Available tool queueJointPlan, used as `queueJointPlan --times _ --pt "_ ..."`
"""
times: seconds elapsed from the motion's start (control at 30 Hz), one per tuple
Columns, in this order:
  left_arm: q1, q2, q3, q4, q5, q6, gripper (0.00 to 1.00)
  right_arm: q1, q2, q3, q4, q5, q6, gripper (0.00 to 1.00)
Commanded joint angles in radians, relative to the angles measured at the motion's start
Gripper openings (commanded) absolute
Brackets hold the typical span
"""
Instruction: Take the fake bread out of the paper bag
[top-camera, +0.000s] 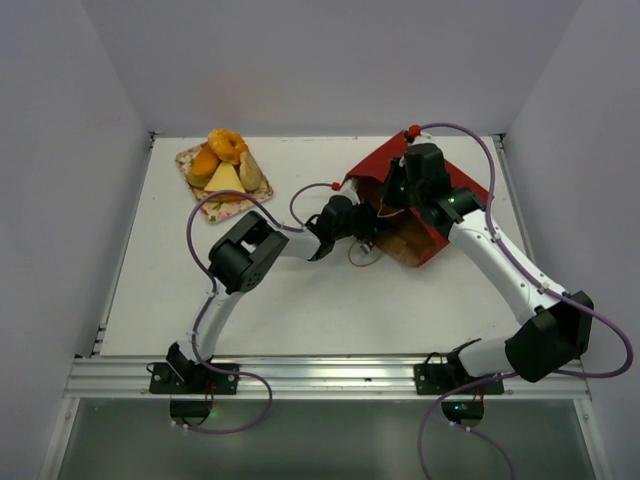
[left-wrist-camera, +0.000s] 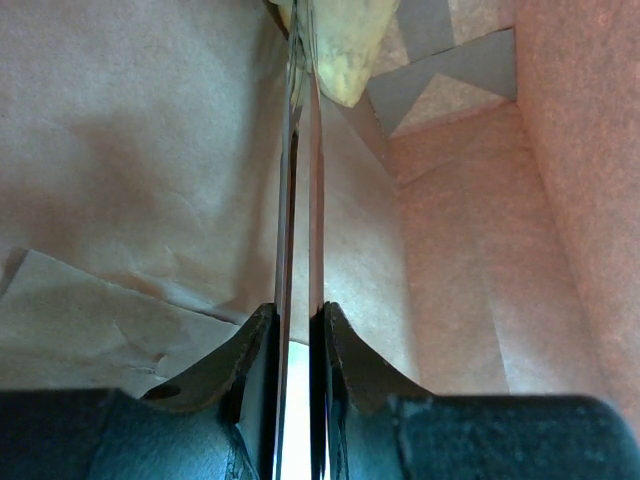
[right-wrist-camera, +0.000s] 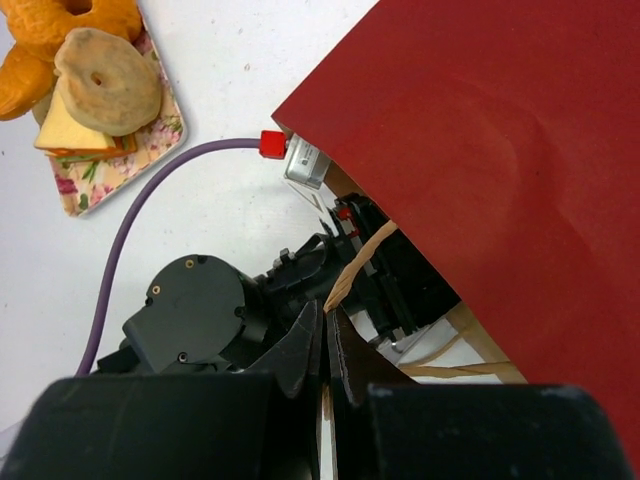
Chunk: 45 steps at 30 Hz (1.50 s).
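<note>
The dark-red paper bag (top-camera: 440, 185) lies at the back right with its mouth toward the centre. My left gripper (left-wrist-camera: 303, 40) reaches deep inside its brown interior (left-wrist-camera: 150, 150). The thin arms of the metal tongs it holds stand close together, pinched on the left edge of a pale tan piece of fake bread (left-wrist-camera: 350, 50) at the bag's far end. My right gripper (right-wrist-camera: 325, 312) is shut on the tan cord handle (right-wrist-camera: 365, 260) at the bag's mouth, holding it up. More fake bread (top-camera: 225, 160) is piled on the floral tray (top-camera: 190, 160) at the back left.
The left arm's purple cable (right-wrist-camera: 170, 170) loops across the white table between tray and bag. A second cord handle (right-wrist-camera: 450, 370) trails under the bag's mouth. White walls close in the table on three sides.
</note>
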Motion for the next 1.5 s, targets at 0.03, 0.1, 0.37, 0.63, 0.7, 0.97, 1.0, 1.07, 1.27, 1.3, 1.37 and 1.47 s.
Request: queueJointPlan --times 0.03,0.1,0.37,0.63,0.7,0.97,1.0,1.07,1.27,1.3,1.37,1.47 --pt "0.016 -0.061 -0.013 0.091 0.032 -0.030 0.05 0.001 0.001 -0.003 0.040 0.061 -0.028 0.00" --pt "0.015 -0.079 -0.047 0.126 0.042 -0.055 0.05 -0.010 0.040 0.013 0.040 0.073 -0.042 0.00" --pt "0.007 -0.168 -0.168 0.191 0.062 -0.072 0.05 -0.063 0.126 0.076 0.046 0.102 -0.062 0.00" --pt "-0.001 -0.277 -0.296 0.208 0.079 -0.066 0.06 -0.114 0.175 0.096 0.070 0.075 -0.051 0.00" --pt "-0.001 -0.297 -0.323 0.211 0.085 -0.067 0.06 -0.119 0.194 0.111 0.072 0.075 -0.054 0.00" --pt "-0.002 -0.409 -0.432 0.188 0.104 -0.033 0.06 -0.129 0.257 0.154 0.077 0.066 -0.050 0.00" --pt "-0.001 -0.423 -0.438 0.171 0.104 -0.023 0.06 -0.129 0.260 0.155 0.080 0.062 -0.047 0.00" --pt "-0.001 -0.470 -0.471 0.123 0.101 0.008 0.06 -0.131 0.267 0.152 0.084 0.055 -0.044 0.00" --pt "0.008 -0.559 -0.566 0.051 0.156 0.048 0.06 -0.139 0.272 0.139 0.100 0.050 -0.037 0.00" --pt "0.012 -0.570 -0.584 0.050 0.168 0.054 0.06 -0.140 0.271 0.136 0.100 0.047 -0.037 0.00" --pt "0.019 -0.604 -0.645 0.050 0.184 0.054 0.06 -0.152 0.268 0.125 0.107 0.039 -0.036 0.00" --pt "0.036 -0.655 -0.720 0.051 0.188 0.063 0.06 -0.158 0.254 0.103 0.118 0.049 -0.043 0.00"
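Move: My left hand holds the tongs at the bag's mouth, which opens some 3 cm ahead and 4 cm to its right. The bread is already pinched in the tongs' far end inside the bag, about 13 cm ahead, 13 cm to the right and a little lower. The plate lies roughly 18 cm ahead and 38 cm to the left of this hand. From my right hand, gripping the bag's handle, the bread is about 14 cm ahead, 11 cm right and 22 cm down. I keep the tongs shut on the bread and draw it out through the mouth: my left hand goes back some 13 cm and left about 10 cm, rising around 5 cm, with a slight clockwise turn late on. Against that, my right hand keeps its grip on the handle, sinks about 5 cm and takes the bag forward roughly 8 cm and a bit to the right. ##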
